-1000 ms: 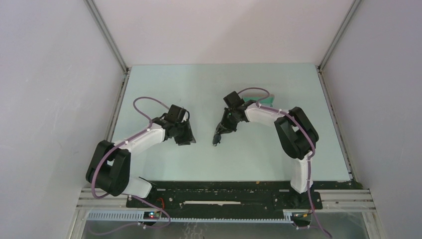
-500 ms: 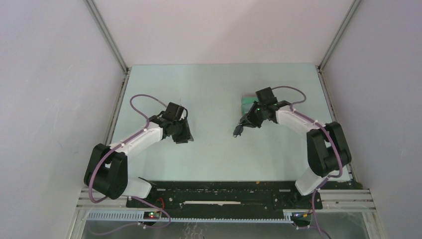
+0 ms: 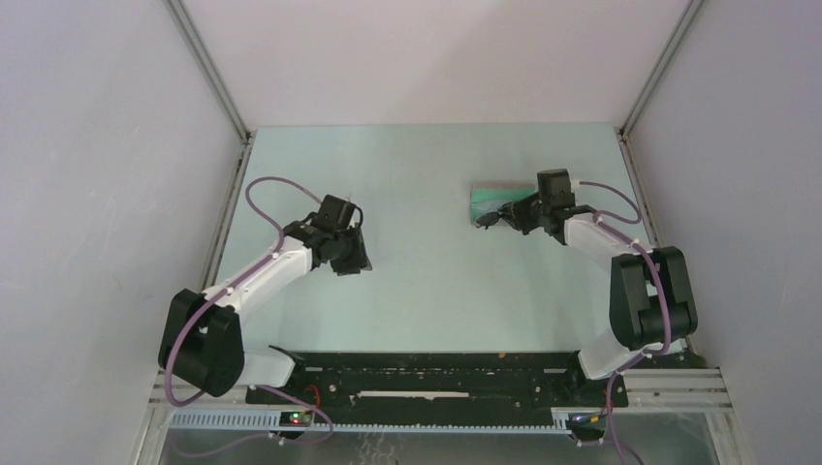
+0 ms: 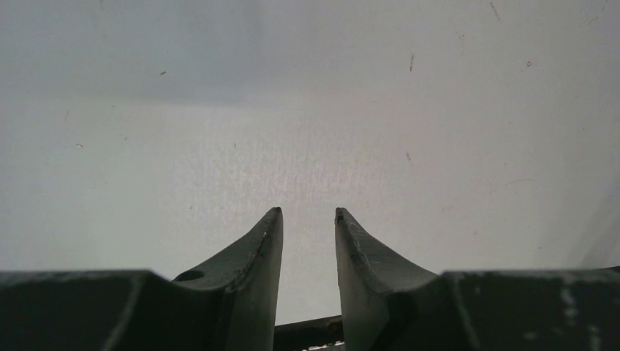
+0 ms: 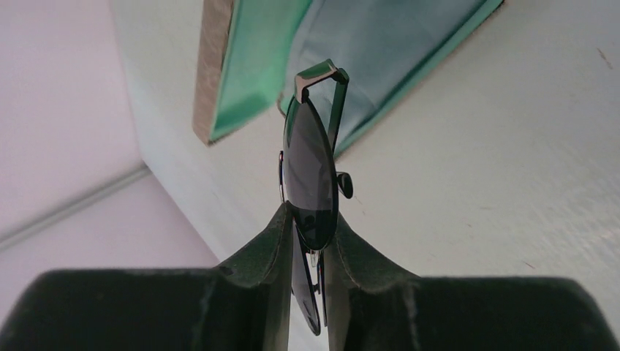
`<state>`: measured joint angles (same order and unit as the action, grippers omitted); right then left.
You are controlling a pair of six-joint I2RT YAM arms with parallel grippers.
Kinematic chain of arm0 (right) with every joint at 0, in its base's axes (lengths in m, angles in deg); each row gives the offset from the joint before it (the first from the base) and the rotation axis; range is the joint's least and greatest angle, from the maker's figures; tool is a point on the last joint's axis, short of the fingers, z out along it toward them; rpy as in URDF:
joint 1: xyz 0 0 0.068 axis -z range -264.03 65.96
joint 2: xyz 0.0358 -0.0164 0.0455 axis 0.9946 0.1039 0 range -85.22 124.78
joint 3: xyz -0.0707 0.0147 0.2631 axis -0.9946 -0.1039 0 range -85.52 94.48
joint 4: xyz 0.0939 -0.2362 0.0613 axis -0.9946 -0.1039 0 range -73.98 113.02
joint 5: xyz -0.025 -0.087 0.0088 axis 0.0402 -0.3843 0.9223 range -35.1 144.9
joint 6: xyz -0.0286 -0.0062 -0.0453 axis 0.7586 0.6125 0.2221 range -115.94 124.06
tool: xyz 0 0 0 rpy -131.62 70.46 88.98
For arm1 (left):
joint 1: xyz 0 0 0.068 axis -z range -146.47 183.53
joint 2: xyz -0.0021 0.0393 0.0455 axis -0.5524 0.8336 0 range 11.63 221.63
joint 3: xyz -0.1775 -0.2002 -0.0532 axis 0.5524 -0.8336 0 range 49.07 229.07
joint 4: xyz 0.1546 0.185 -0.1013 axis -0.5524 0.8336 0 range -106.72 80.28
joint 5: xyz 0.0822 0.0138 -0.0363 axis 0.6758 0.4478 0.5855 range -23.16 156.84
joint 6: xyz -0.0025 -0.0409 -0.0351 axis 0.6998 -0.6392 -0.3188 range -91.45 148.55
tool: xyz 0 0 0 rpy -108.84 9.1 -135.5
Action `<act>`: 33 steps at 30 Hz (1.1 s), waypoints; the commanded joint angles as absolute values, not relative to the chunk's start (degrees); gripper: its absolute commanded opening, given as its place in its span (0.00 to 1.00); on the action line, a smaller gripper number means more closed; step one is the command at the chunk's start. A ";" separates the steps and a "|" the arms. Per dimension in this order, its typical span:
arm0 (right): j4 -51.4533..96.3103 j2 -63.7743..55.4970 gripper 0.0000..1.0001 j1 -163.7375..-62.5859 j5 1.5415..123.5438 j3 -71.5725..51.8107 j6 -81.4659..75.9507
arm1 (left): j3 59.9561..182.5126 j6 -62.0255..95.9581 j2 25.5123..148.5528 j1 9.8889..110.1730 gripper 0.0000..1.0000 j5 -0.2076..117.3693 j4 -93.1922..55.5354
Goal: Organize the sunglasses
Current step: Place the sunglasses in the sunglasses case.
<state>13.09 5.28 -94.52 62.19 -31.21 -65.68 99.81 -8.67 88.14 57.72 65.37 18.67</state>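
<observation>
My right gripper (image 5: 309,219) is shut on the folded sunglasses (image 5: 310,168), a thin black wire pair with dark oval lenses, held edge-on and sticking out past the fingertips. In the top view the sunglasses (image 3: 491,219) hang at the left end of the open grey case (image 3: 496,188), with the right gripper (image 3: 506,217) just to their right. The case's green lining (image 5: 252,66) and a light blue cloth (image 5: 387,44) inside it show beyond the lens. My left gripper (image 4: 308,213) is open with nothing between its fingers, above bare table at mid-left (image 3: 351,260).
The case lies at the back right of the pale green table (image 3: 417,291). White enclosure walls and metal corner posts (image 3: 208,68) surround the table. The black base rail (image 3: 436,373) runs along the near edge.
The right arm has carried the sunglasses from the table's centre back and to the right, up to the case. The left arm has shifted slightly to the left and back.
</observation>
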 commanded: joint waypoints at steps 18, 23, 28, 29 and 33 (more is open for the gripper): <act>23.80 15.39 0.26 -94.79 49.51 -28.29 -86.65 | 103.12 -4.71 86.02 57.35 0.38 68.78 21.15; 25.20 17.89 0.26 -94.35 50.09 -27.05 -85.94 | 102.83 -3.92 85.87 57.27 0.38 69.08 21.41; 25.81 20.60 0.26 -94.33 51.27 -25.09 -85.27 | 102.94 -3.53 86.19 56.86 0.38 69.00 21.51; 25.80 20.80 0.25 -94.40 50.95 -24.98 -85.20 | 102.93 -3.53 86.19 56.73 0.38 68.70 21.51; 25.41 21.68 0.26 -94.24 50.60 -24.78 -84.60 | 102.75 -3.62 86.24 56.31 0.38 67.74 20.88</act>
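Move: The right hand holds the sunglasses just short of the open case, whose middle is about 8 cm ahead, 1 cm to its left and 8 cm below. The cloth in the case's near half lies some 5 cm ahead, 1 cm left; the green far half is about 11 cm ahead, 1 cm left. From the empty left hand the case is roughly 21 cm ahead and 34 cm to the right, 7 cm below. Right hand carries the gripped sunglasses about 7 cm forward and 5 cm down over the case, turning clockwise. ##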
